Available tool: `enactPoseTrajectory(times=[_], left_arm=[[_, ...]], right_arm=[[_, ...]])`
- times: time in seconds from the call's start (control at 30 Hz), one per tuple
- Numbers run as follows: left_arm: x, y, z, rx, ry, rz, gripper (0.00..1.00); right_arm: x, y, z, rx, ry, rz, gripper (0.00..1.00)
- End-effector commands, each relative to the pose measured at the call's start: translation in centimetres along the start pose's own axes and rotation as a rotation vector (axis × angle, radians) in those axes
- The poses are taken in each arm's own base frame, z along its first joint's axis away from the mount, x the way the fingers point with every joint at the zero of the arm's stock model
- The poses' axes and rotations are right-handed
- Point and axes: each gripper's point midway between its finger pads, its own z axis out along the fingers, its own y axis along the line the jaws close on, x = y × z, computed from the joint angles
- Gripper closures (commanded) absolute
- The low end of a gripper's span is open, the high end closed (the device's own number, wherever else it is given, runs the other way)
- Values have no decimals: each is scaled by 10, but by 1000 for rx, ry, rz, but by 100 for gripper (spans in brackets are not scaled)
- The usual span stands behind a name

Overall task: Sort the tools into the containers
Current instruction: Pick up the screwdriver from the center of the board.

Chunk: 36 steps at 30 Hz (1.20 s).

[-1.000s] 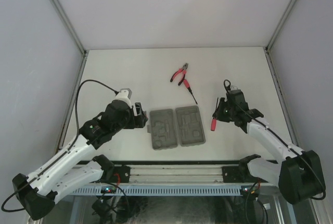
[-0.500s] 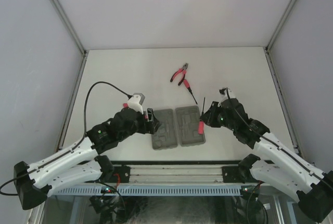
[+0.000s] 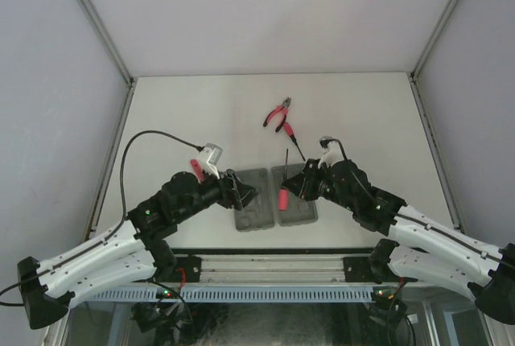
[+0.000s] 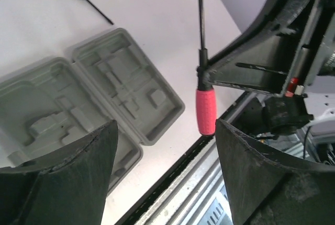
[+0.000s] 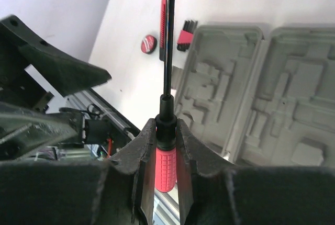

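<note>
The grey tool case [image 3: 294,195] lies open in two halves near the table's front edge. My right gripper [image 3: 294,184] hangs over its right half, shut on a long thin screwdriver [image 5: 166,168] at the black collar above the red handle. The screwdriver's shaft [image 4: 200,21] points toward the far side. My left gripper [image 3: 241,191] is open and empty above the case's left half [image 4: 36,104]. Red-handled pliers [image 3: 278,114] and a short red-black driver [image 3: 290,133] lie beyond the case. A round red disc [image 5: 148,43] and a comb-like piece [image 5: 186,35] lie left of the case.
A metal rail [image 3: 265,261] runs along the table's near edge just in front of the case. Grey walls close in the table on the left, right and far sides. A thin red bar [image 5: 163,18] lies next to the comb-like piece.
My right arm has carried the screwdriver leftward from the right side of the table to over the case. My left arm has swung right and up to the case's left half.
</note>
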Motion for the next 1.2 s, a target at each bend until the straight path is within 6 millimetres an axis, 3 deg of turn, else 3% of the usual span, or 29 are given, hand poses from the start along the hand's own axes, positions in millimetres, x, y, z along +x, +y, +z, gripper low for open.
enactPoseTrajectory(times=[0.0,0.27,0.63,1.03,1.17], left_arm=[[-4,-30,1,152,-13,18,22],[6,-45,7,195,33,18,27],[4,-56,13,219,38,1,36],[2,-56,16,206,30,-7,62],[3,-54,17,200,33,-11,76]], right_arm=[[-28,37,2,-145,-99,41,93],[-36,66,-1,-270,-115,68,93],[-35,85,-4,-350,-101,53,93],[-32,88,0,-360,-90,50,93],[-32,86,0,-351,-91,49,93]])
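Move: The right hand already holds the screwdriver by its black collar, tip up and forward; its red handle lies about 9 cm to the left hand's right, 2 cm back and 5 cm below it. From the right hand, the open left gripper is some 9 cm to the left, 1 cm back and 2 cm higher. The open case lies under both, centred 6 cm right, 1 cm ahead and 19 cm below the left hand; the second screwdriver lies 19 cm ahead, 11 cm right and 20 cm below that hand. The right hand keeps its grip on the screwdriver's collar and lifts it about 5 cm while carrying it some 4 cm left towards the left gripper, rolling so its left side rises roughly 15 degrees. The left hand comes to meet it, going right about 4 cm and a little back with a clockwise turn of some 10 degrees, then stays nearly in place as its fingers close from wide open and pinch the lower part of the red handle. ##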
